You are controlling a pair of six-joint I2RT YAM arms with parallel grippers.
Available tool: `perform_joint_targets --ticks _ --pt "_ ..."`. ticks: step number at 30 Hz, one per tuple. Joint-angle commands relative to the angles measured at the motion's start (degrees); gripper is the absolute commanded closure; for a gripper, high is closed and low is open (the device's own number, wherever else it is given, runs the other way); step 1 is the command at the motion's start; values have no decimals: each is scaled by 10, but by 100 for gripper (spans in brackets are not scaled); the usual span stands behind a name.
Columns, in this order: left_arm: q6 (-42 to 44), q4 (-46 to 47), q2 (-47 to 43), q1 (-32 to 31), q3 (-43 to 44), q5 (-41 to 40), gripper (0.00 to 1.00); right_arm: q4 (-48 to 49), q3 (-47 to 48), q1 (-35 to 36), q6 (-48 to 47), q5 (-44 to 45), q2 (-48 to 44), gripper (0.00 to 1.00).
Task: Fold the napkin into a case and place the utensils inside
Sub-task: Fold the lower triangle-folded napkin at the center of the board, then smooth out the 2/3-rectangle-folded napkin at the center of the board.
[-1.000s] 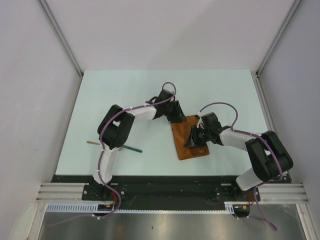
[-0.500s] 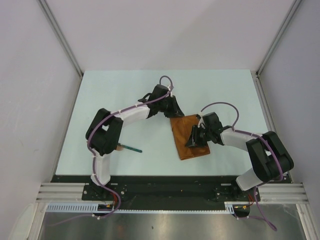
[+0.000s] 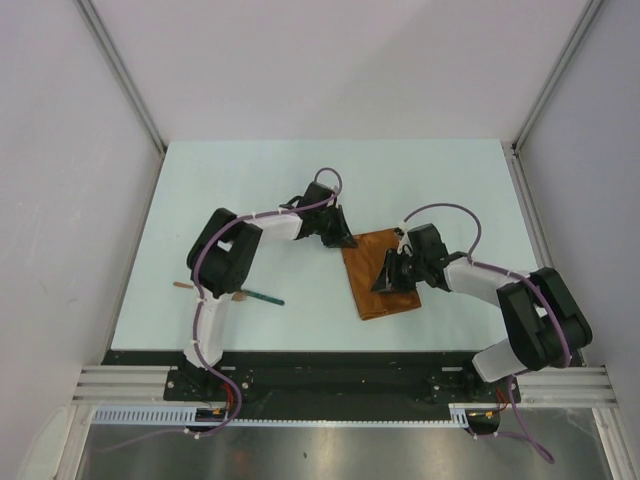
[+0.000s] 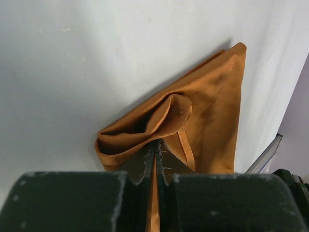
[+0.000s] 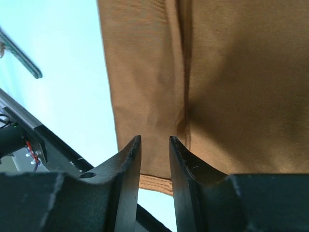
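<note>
The rust-orange napkin (image 3: 385, 278) lies folded into a narrow layered strip, the case, right of the table's middle. My left gripper (image 3: 344, 240) is at its far left corner. In the left wrist view the jaws (image 4: 155, 151) are shut on a raised top layer of the napkin (image 4: 212, 111), and the pinched layer bulges into a loose fold. My right gripper (image 3: 385, 281) rests over the middle of the strip, open by a narrow gap (image 5: 154, 141) with only the napkin (image 5: 231, 82) below it. A teal-handled utensil (image 3: 263, 296) and a wooden one (image 3: 183, 285) lie at the left.
The pale table (image 3: 250, 180) is closed in by grey walls and metal posts on three sides. A black rail (image 3: 340, 360) runs along the near edge. The teal utensil (image 5: 20, 55) shows at the left of the right wrist view, beside the napkin's long edge.
The left gripper has closed on the napkin's far left corner layer and the left arm's elbow has shifted. The right gripper has stayed put over the cloth.
</note>
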Motion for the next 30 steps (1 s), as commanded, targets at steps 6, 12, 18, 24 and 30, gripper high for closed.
perform_joint_targets --ticks 6,12,18,24,30 --pt "-2 43 9 11 3 11 94 90 93 15 30 -87 82 62" --pt "-3 44 14 12 0 11 94 112 139 19 30 -102 166 62" --pt "-2 46 17 19 -1 14 94 94 110 13 10 -101 157 63" --pt "-6 55 17 19 -11 22 95 79 123 17 12 -100 127 63" --pt "-8 54 17 19 -11 18 95 114 137 25 30 -119 165 65"
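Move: The middle of the napkin's left edge lies about 5 cm ahead and 6 cm left of my right hand, some 2 cm lower. From that hand the napkin's middle is about 4 cm ahead and its near left corner roughly 7 cm back and 4 cm left. The napkin's far left corner is right under my left hand's nearly shut fingertips, about 1 cm down. I sweep my right hand low over the folded napkin, about 6 cm left and 4 cm forward, towards its left edge and my left hand. It arcs up a little, sinks again, then eases up slightly, fingers still part open and the wrist rolling some 10 degrees. My left hand stays at the far left corner, fingers nearly shut, keeping the cloth there. ##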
